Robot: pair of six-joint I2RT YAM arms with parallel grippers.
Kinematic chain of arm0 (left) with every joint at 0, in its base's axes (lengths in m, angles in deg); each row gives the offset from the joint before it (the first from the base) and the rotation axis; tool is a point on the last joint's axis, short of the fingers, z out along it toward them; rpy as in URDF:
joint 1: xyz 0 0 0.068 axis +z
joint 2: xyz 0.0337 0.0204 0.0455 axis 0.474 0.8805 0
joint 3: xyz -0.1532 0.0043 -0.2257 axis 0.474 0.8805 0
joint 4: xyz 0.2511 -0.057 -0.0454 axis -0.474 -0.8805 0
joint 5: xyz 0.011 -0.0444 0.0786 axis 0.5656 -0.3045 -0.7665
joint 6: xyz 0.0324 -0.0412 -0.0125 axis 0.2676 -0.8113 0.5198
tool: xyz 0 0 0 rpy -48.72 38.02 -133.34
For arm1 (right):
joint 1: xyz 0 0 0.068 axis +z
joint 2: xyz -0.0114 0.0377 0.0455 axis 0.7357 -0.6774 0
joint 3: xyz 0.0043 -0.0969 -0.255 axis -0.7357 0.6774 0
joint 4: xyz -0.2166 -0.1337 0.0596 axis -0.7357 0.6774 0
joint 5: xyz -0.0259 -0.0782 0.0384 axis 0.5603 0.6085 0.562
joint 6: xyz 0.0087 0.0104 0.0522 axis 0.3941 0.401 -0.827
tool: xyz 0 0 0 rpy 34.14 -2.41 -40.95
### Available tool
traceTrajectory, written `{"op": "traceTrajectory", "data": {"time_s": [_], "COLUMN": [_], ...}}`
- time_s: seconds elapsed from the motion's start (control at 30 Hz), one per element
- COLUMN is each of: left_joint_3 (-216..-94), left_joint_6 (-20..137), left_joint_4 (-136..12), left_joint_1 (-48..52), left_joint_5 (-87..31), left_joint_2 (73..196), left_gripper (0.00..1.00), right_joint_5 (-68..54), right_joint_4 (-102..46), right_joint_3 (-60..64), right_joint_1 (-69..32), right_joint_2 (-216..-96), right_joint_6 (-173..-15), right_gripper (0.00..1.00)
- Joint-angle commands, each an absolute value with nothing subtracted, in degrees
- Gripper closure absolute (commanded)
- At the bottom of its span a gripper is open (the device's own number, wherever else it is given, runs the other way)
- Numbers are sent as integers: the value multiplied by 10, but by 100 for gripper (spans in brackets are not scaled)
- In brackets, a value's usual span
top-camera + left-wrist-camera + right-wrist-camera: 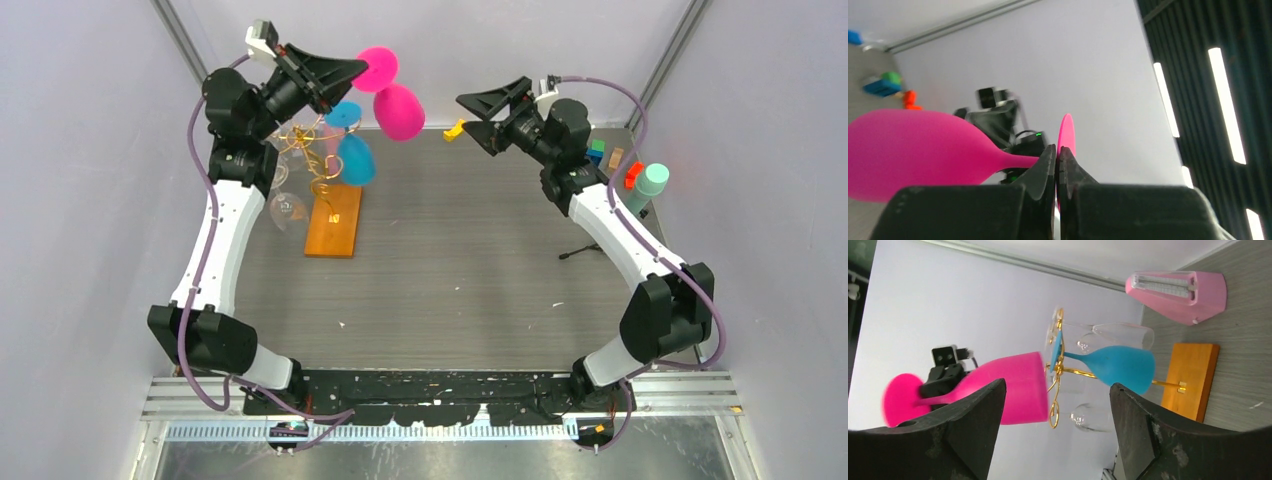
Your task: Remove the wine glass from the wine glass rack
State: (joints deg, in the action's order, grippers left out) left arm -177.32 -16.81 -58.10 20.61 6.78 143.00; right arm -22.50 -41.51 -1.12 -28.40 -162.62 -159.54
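Observation:
The pink wine glass (398,110) hangs in the air at the back, lying sideways to the right of the wine glass rack (322,165). The rack's gold wire arms stand on an orange base (335,222). My left gripper (362,70) is shut on the glass's stem beside its round foot; in the left wrist view the fingers (1048,162) pinch the stem, with the pink bowl (913,155) to the left. My right gripper (468,115) stands open, right of the bowl and apart from it. In the right wrist view its wide jaws (1057,385) frame the pink glass (1013,387) and the rack (1060,370).
A blue glass (355,158) and clear glasses (288,210) hang on the rack. A pink wedge-shaped box (1178,295) stands beyond it. At the back right are coloured blocks (600,150), a teal cylinder (655,182), a small yellow piece (455,130) and a black tripod (590,245).

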Motion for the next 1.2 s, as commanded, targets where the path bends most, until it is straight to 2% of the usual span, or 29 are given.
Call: {"op": "traceTrajectory", "data": {"time_s": [0.0,0.13,0.37,0.63,0.73,0.8,0.97,1.1,1.17], "left_joint_3": [-1758,-1739,-1723,-1695,-1687,-1684,-1681,-1673,-1668], "left_joint_6": [-349,-416,-476,-535,-538,-539,-539,-537,-533], "left_joint_4": [-349,-280,-246,-218,-217,-217,-221,-227,-232], "left_joint_1": [211,211,211,210,210,210,210,210,210], "left_joint_5": [41,16,-14,-34,-39,-39,-34,-29,-27], "left_joint_2": [1441,1452,1459,1469,1469,1472,1477,1478,1476], "left_gripper": [100,100,100,100,100,100,100,98,95], "right_joint_5": [-228,-246,-291,-326,-334,-339,-355,-359,-359], "right_joint_4": [-512,-570,-774,-867,-917,-949,-956,-943,-936], "right_joint_3": [5,4,-7,-66,-87,-101,-123,-132,-133], "right_joint_1": [-288,-290,-285,-262,-261,-260,-254,-251,-251], "right_joint_2": [-1624,-1627,-1663,-1725,-1742,-1752,-1764,-1769,-1770], "right_joint_6": [-1657,-1667,-1744,-1822,-1846,-1869,-1878,-1873,-1871], "right_gripper": [19,18,18,28,46,52,62,90,98]}}
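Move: The pink wine glass is already off the rack, its foot pinched by the left fingers and its bowl hanging down; its middle lies about 3 cm ahead, 4 cm right and 7 cm below the left hand. From the open right hand it is some 12 cm left, 2 cm back and 6 cm above. The blue glass on the rack hangs roughly 19 cm left, 3 cm back and 15 cm below the right hand. The pink glass is swung bowl-outward to the robot's right as the left hand keeps its foot pinched, rises about 4 cm, eases left and a little forward, and rolls some 30 degrees, right side up. The right hand dips briefly, then climbs about 10 cm while drawing back and left, tilting up and turning counter-clockwise, and closes its fingers on the bowl's rim. ##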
